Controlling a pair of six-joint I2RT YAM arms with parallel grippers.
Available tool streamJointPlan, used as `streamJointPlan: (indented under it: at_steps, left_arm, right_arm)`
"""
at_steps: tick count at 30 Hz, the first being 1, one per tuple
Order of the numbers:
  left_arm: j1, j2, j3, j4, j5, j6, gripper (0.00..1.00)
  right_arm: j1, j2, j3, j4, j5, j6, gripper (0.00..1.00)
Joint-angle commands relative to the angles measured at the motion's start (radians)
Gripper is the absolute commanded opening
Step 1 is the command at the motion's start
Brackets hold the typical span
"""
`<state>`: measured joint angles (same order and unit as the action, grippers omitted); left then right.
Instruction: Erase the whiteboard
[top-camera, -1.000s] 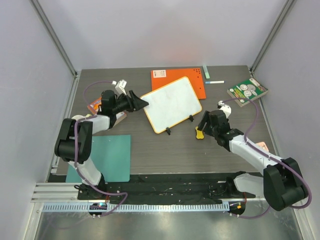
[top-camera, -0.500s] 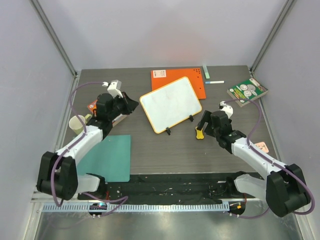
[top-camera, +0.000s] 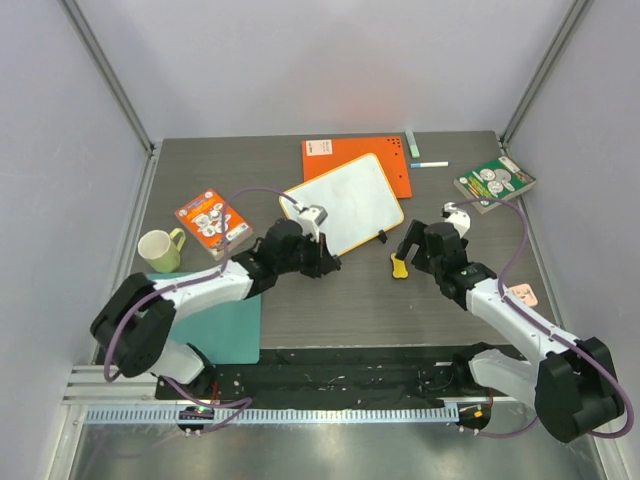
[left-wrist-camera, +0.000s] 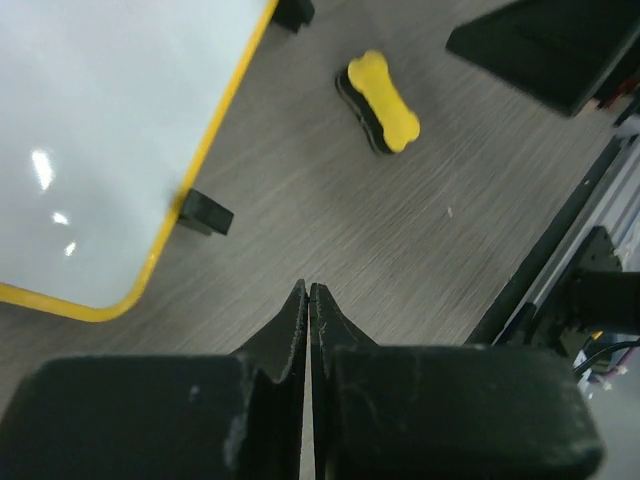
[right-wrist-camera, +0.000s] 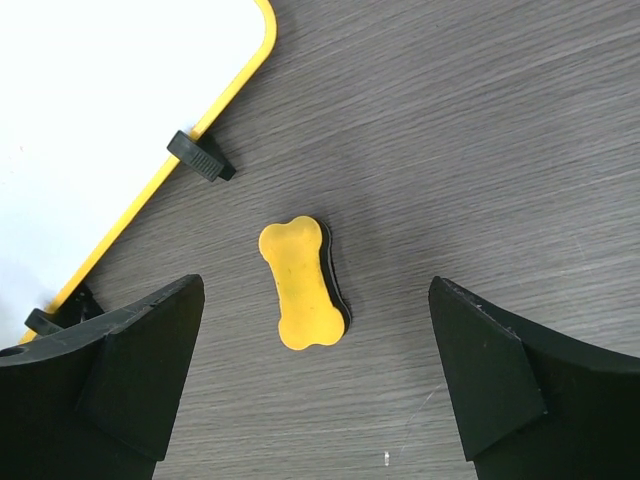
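The whiteboard (top-camera: 345, 205), white with a thin orange-yellow rim and two black feet, lies tilted at the table's middle back; its surface looks blank. It fills the upper left of the left wrist view (left-wrist-camera: 100, 130) and of the right wrist view (right-wrist-camera: 100, 90). A yellow bone-shaped eraser (top-camera: 399, 266) lies on the table just right of the board's near edge. My right gripper (right-wrist-camera: 315, 284) hangs open over the eraser (right-wrist-camera: 303, 283), one finger on each side and apart from it. My left gripper (left-wrist-camera: 308, 288) is shut on nothing by the board's near corner (top-camera: 330, 262), with the eraser (left-wrist-camera: 382, 100) ahead of it.
An orange book (top-camera: 385, 150) lies under the board's far edge. A green book (top-camera: 494, 182) sits at the back right, a marker (top-camera: 430, 164) near it. On the left are a patterned book (top-camera: 210, 220), a pale cup (top-camera: 158, 250) and a teal sheet (top-camera: 215, 310).
My left arm swung from the board's left edge round to its near corner and its jaws shut. My right gripper opened wide over the eraser. The cup has come into full view.
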<state>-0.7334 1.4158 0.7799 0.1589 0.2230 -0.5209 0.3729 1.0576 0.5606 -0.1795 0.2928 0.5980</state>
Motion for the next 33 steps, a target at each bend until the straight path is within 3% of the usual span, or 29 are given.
streamJointPlan:
  at_steps: [1,10,16,27,33]
  left_arm:
    - [-0.069,0.100,-0.037,0.100,-0.059,-0.042,0.00]
    - [-0.133,0.276,0.088,0.031,-0.181,0.021,0.00]
    - [-0.136,0.304,0.145,-0.050,-0.421,0.007,0.00]
    - [-0.135,0.379,0.214,-0.104,-0.497,0.016,0.00]
    - [-0.132,0.370,0.206,-0.156,-0.632,0.036,0.00]
  right_arm:
    - [0.001,-0.027,0.021,-0.009,0.034,0.005,1.00]
    - [0.003,-0.044,0.024,-0.037,0.063,-0.003,1.00]
    - [0.001,-0.068,0.027,-0.063,0.112,0.003,1.00]
    - [0.003,-0.091,0.032,-0.074,0.138,-0.001,0.99]
    - [0.003,-0.094,0.025,-0.077,0.141,-0.006,0.99]
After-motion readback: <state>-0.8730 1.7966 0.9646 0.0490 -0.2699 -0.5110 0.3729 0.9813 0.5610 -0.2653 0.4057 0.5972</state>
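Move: The left hand hangs, fingers shut, just short of the whiteboard's tilted lower edge: that edge's left clip lies about 5 cm ahead, straight in line, and some 12 cm below. The board's middle is roughly 18 cm ahead and 1 cm to the right. The right clip stands about 11 cm ahead and 11 cm right, the eraser 4 cm ahead and 14 cm right. From the right hand, the left clip lies about 21 cm left, 2 cm ahead and 9 cm lower. With its fingers kept shut, the left hand first drops steeply about 10 cm while drawing back a little, then turns forward some 6 cm low over the table, bringing its fingertips against the left clip on the whiteboard's lower edge and pushing that end of the board, as the wrist rolls its left side up by some 25 degrees and swings slightly counter-clockwise. The right hand, empty and wide open, eases a couple of centimetres to the right, away from the eraser. ##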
